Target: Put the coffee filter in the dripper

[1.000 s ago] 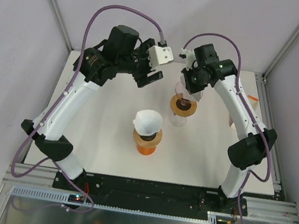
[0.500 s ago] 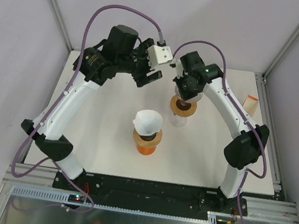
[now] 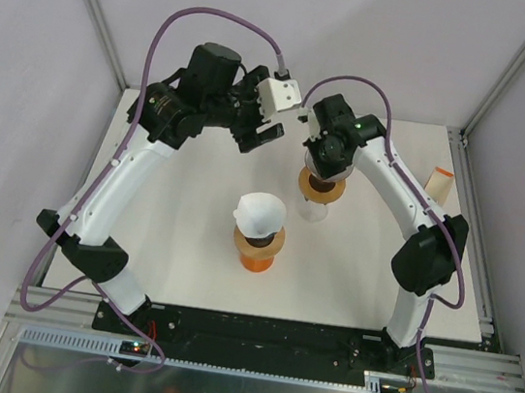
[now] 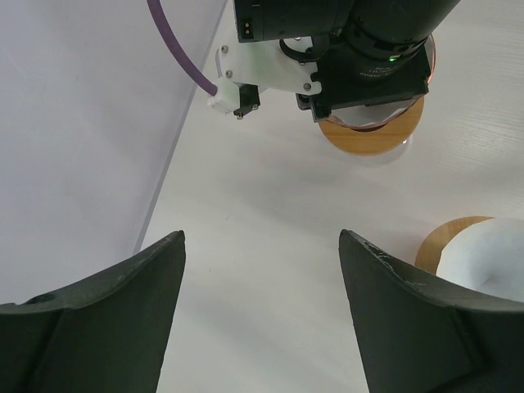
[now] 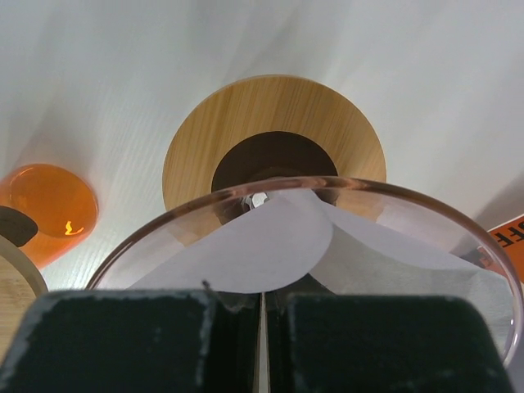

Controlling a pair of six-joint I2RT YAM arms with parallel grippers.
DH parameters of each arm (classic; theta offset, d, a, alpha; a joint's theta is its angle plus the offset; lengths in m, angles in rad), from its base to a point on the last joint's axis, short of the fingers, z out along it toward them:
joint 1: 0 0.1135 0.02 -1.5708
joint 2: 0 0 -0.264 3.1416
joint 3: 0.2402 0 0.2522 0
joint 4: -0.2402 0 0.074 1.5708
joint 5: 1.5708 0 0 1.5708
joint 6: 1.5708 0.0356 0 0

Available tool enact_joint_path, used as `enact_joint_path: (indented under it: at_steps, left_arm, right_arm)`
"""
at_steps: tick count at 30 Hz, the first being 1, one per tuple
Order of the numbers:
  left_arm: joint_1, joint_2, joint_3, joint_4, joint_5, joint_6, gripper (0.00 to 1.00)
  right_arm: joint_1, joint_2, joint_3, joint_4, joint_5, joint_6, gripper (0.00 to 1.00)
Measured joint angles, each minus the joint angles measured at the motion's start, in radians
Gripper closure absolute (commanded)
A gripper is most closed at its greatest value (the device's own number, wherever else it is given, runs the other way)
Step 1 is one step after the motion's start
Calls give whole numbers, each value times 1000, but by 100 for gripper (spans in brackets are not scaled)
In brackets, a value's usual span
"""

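The white paper coffee filter [image 5: 246, 246] sits partly inside the clear glass dripper [image 5: 344, 187], which rests on a wooden collar [image 5: 196, 131]. My right gripper [image 5: 262, 299] is shut on the filter's near edge, with a thin white sheet pinched between its pads. Seen from above, the right gripper [image 3: 325, 156] hangs over that dripper [image 3: 323, 191] and hides the filter. The left gripper [image 3: 263, 139] hovers to the left of it, open; in its wrist view nothing lies between the left gripper [image 4: 261, 235] fingers, and the dripper [image 4: 368, 137] shows under the right wrist.
A second dripper on an orange base [image 3: 258, 245] stands at the table's middle with a white filter [image 3: 258, 212] in it; its orange part [image 5: 49, 209] shows in the right wrist view. An orange-marked packet [image 3: 440, 182] lies at the right edge. The enclosure's wall [image 4: 82, 123] runs along the left.
The right arm has come down, bringing its gripper closer over the glass dripper. The left arm has hardly moved and its jaws stay open.
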Motion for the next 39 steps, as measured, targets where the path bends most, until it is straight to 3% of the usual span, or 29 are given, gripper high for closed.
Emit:
enact_joint_path:
  at_steps: [9, 17, 29, 39]
  left_arm:
    - [5, 0, 0, 0, 14, 0, 19]
    - [6, 0, 0, 0, 14, 1, 19]
    - [7, 0, -1, 0, 14, 2, 18]
    - [49, -9, -10, 1, 14, -4, 17]
  right_arm:
    - [10, 2, 44, -4, 35, 0, 100]
    - [16, 2, 69, -2, 74, -2, 93]
    - [16, -10, 155, -4, 108, -3, 69]
    - [-26, -132, 159, 40, 92, -6, 50]
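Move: The right hand's shut fingers are already down in the pink dripper with the coffee filter; the dripper's middle lies about 1 cm ahead, 1 cm right and 2 cm below. The filled dripper on the orange carafe is roughly 12 cm back, 12 cm left and 4 cm lower, the coffee filter pack about 26 cm right, 2 cm ahead and 12 cm lower. From the left hand, the pink dripper is some 13 cm right, 5 cm ahead and 22 cm below. The right hand opens almost halfway, letting go of the filter, and lifts about 12 cm clear, tipping fingertips forward. ##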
